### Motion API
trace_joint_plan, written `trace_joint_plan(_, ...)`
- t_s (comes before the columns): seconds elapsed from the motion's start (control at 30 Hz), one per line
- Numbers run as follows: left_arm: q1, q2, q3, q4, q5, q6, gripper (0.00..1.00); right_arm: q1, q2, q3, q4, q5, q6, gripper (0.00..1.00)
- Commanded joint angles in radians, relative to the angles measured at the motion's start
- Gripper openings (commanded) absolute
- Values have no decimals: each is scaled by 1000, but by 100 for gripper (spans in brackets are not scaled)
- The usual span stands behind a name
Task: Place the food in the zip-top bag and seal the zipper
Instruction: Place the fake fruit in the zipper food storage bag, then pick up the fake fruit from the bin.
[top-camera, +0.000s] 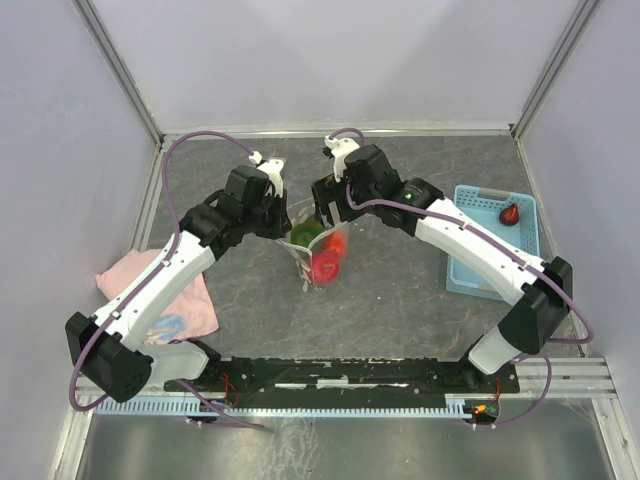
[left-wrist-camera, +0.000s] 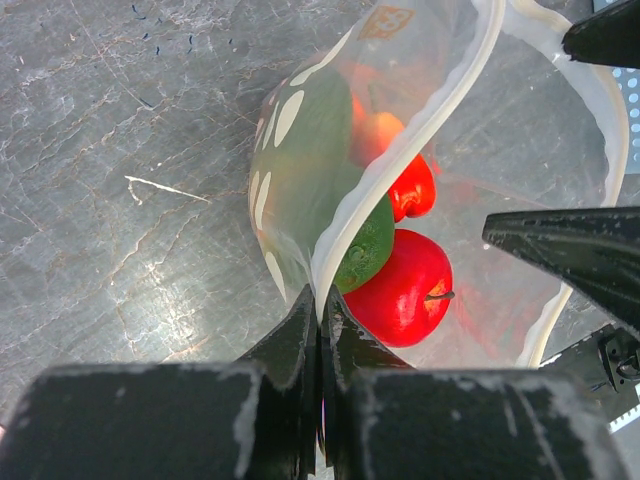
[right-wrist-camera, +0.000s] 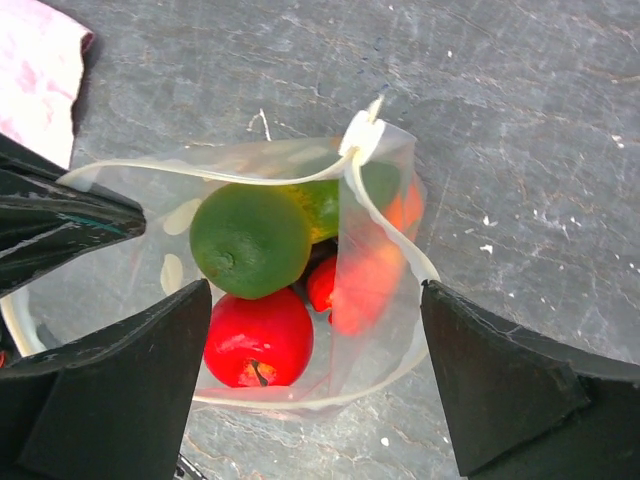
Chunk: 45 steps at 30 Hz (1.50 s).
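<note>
The zip-top bag (top-camera: 318, 252) stands open on the table between both grippers, with food inside. In the left wrist view a red apple (left-wrist-camera: 405, 290), a green fruit (left-wrist-camera: 365, 250), a small red fruit (left-wrist-camera: 412, 188) and an orange one (left-wrist-camera: 375, 130) lie in it. My left gripper (left-wrist-camera: 320, 300) is shut on the zipper (left-wrist-camera: 440, 112) strip at the mouth's edge. My right gripper (right-wrist-camera: 315, 300) is open directly over the mouth, one finger over its inside and the other at its rim, with nothing gripped. Below it I see a green fruit (right-wrist-camera: 250, 240), the red apple (right-wrist-camera: 258, 340) and the orange mango (right-wrist-camera: 370, 280) behind the plastic.
A light-blue basket (top-camera: 470, 262) sits at the right with one dark red fruit (top-camera: 510, 213) in it. A pink cloth (top-camera: 165, 290) lies at the left beside the left arm. Frame posts and walls enclose the table.
</note>
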Motion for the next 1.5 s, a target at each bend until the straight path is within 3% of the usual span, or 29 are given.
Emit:
trace_joint_plan(0.0,8,-13,5,32,18,-13,3,1,-42,52,-43,109,6,91)
trace_joint_plan(0.5,7,-16,6,34,20,-13,3,-60,-173,35,-199,325,-28,87)
trace_joint_plan(0.73,8,-20,5,34,24,-14,3,-252,-284,-85,-236,270,-6,88)
trace_joint_plan(0.93,8,-25,6,34,26,-14,3,-413,-323,-193,-263,368,5,91)
trace_joint_plan(1.47,28,-41,4,37,14,-13,3,-855,-236,-367,1,340,90,89)
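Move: My right hand is empty and open over the zip bag, whose middle is level with it, about 5 cm left and 13 below. The red pear in the blue bin lies about 44 cm to the right, some 8 farther out and 20 lower. In the same bin, the lemon is about 17 cm nearer me than the pear and 3 cm to its left. From my left hand the pear is roughly 55 cm right, 12 ahead, 18 down. With its fingers kept wide open and empty, my right hand leaves the bag mouth, edging right and lifting about 4 cm, then sweeps fast to the right, some 36 cm in all, sinking as it reaches over the bin towards the red pear. The wrist swings clockwise about 60 degrees on the way. My left hand stays put, still pinching the bag's rim. ##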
